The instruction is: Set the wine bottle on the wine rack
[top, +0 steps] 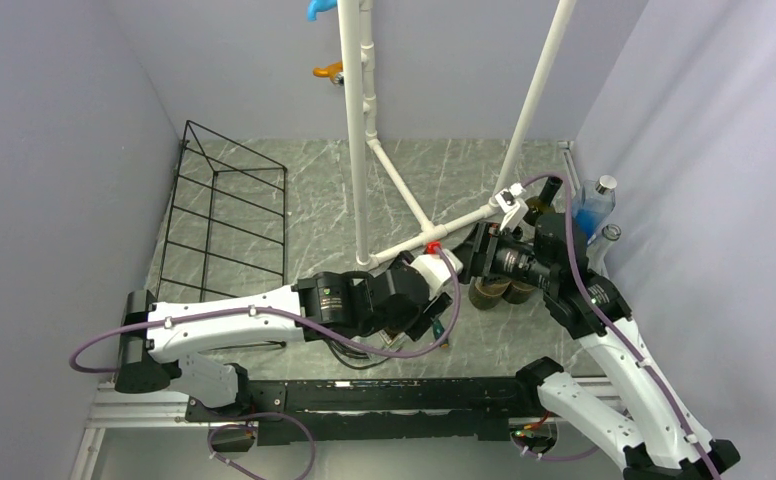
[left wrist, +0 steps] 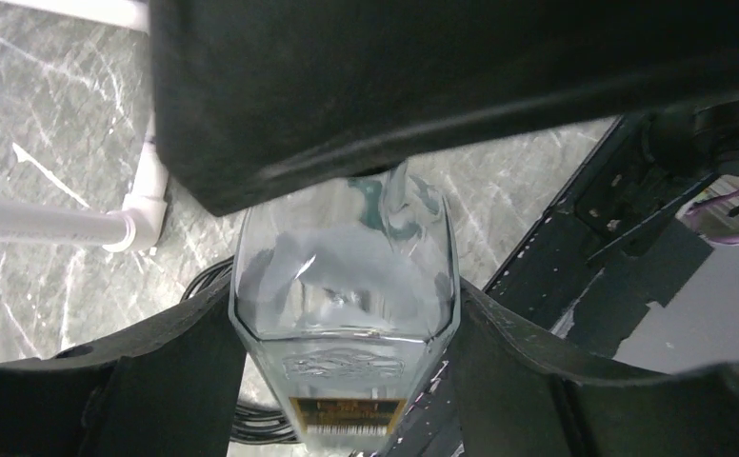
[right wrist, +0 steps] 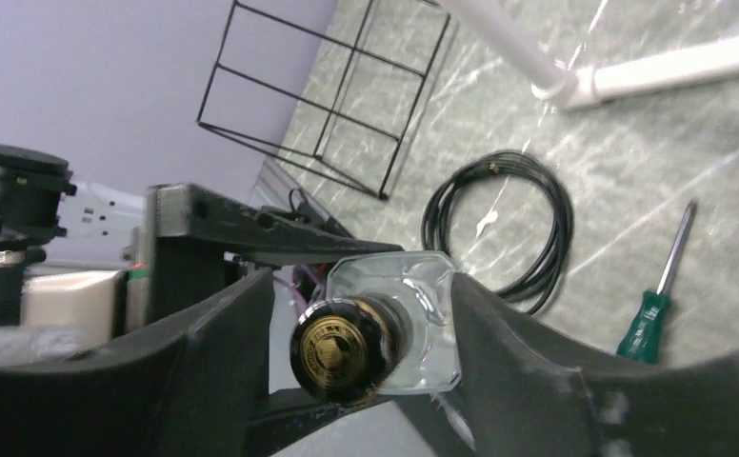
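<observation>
The wine bottle [left wrist: 347,276] is clear glass with a black and gold cap [right wrist: 342,347]. In the left wrist view its square body sits clamped between both fingers of my left gripper [left wrist: 347,376], held above the table. In the right wrist view my right gripper [right wrist: 366,352] stands round the bottle's neck end, open, with a gap between its left finger and the cap. In the top view the left gripper [top: 434,315] and right gripper [top: 479,270] meet at mid-table, and the bottle is mostly hidden between them. The black wire wine rack [top: 226,215] stands at the far left.
A white pipe frame [top: 364,130] rises behind the grippers. Other bottles [top: 592,210] stand by the right wall. A coiled black cable [right wrist: 504,228] and a green-handled screwdriver [right wrist: 656,305] lie on the marble table. Brown round objects [top: 492,292] sit below the right gripper.
</observation>
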Motion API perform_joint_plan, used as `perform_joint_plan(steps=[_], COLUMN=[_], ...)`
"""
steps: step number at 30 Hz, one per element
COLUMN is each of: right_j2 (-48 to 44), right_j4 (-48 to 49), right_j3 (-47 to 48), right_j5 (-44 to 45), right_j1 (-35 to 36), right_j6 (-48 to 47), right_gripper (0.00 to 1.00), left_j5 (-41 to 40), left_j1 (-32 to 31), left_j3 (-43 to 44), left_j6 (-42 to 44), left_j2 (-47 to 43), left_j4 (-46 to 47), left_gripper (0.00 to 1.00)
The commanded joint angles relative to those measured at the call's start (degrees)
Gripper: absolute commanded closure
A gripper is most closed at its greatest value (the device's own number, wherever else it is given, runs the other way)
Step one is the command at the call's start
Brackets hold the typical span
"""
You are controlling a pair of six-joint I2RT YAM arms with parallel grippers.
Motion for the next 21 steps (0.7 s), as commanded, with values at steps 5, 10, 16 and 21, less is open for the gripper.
perform_joint_plan(steps=[5,10,16,21], right_j2=[-2.6,-3.4,-6.8,-7.7], right_j4=[3.3,-1.8,-3.5,-5.7], right_j3=[4.5,7.3,6.7,7.1], right_j5=[3.6,11.6,17.0,20.6], right_j1=[0.2,0.2,0.1,0.2], right_j6=[0.8,-1.6,-3.6,-5.7], right_gripper=[0.0,0.0,0.0,0.0], left_j5=[-7.7,-12.2,-21.4,-24.7], left_j1=[-0.1,-0.1,0.7,5.7], left_j3=[-3.2,-6.4,-9.2,-7.7], left_j6=[-1.8,-4.4,-9.9,-20.8], left_j2=[-7.5,-11.7,-18.6,-23.5], left_j4=[3.9,3.2,-4.3,-16.1], left_gripper=[1.0,1.0,1.0,1.0])
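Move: My left hand already has the clear bottle by its body. The wine rack it is meant for has its middle about 43 cm to the left, 17 cm ahead and 15 cm lower. The white pipe corner is some 12 cm left and 15 cm ahead, the cable coil 12 cm left and 2 cm ahead, both about 23 cm down. From my right hand, around the neck, the bottle's middle is roughly 7 cm left, 4 cm back, 5 cm below. I open my right fingers, already loosening around the neck, all the way, then lift that hand about 4 cm and draw it as far to the right, tipping it up and turning it a little clockwise. My left hand keeps its grip, dips slightly, then speeds off some 12 cm left towards the rack, coming back up and turning about 20 degrees counter-clockwise. ##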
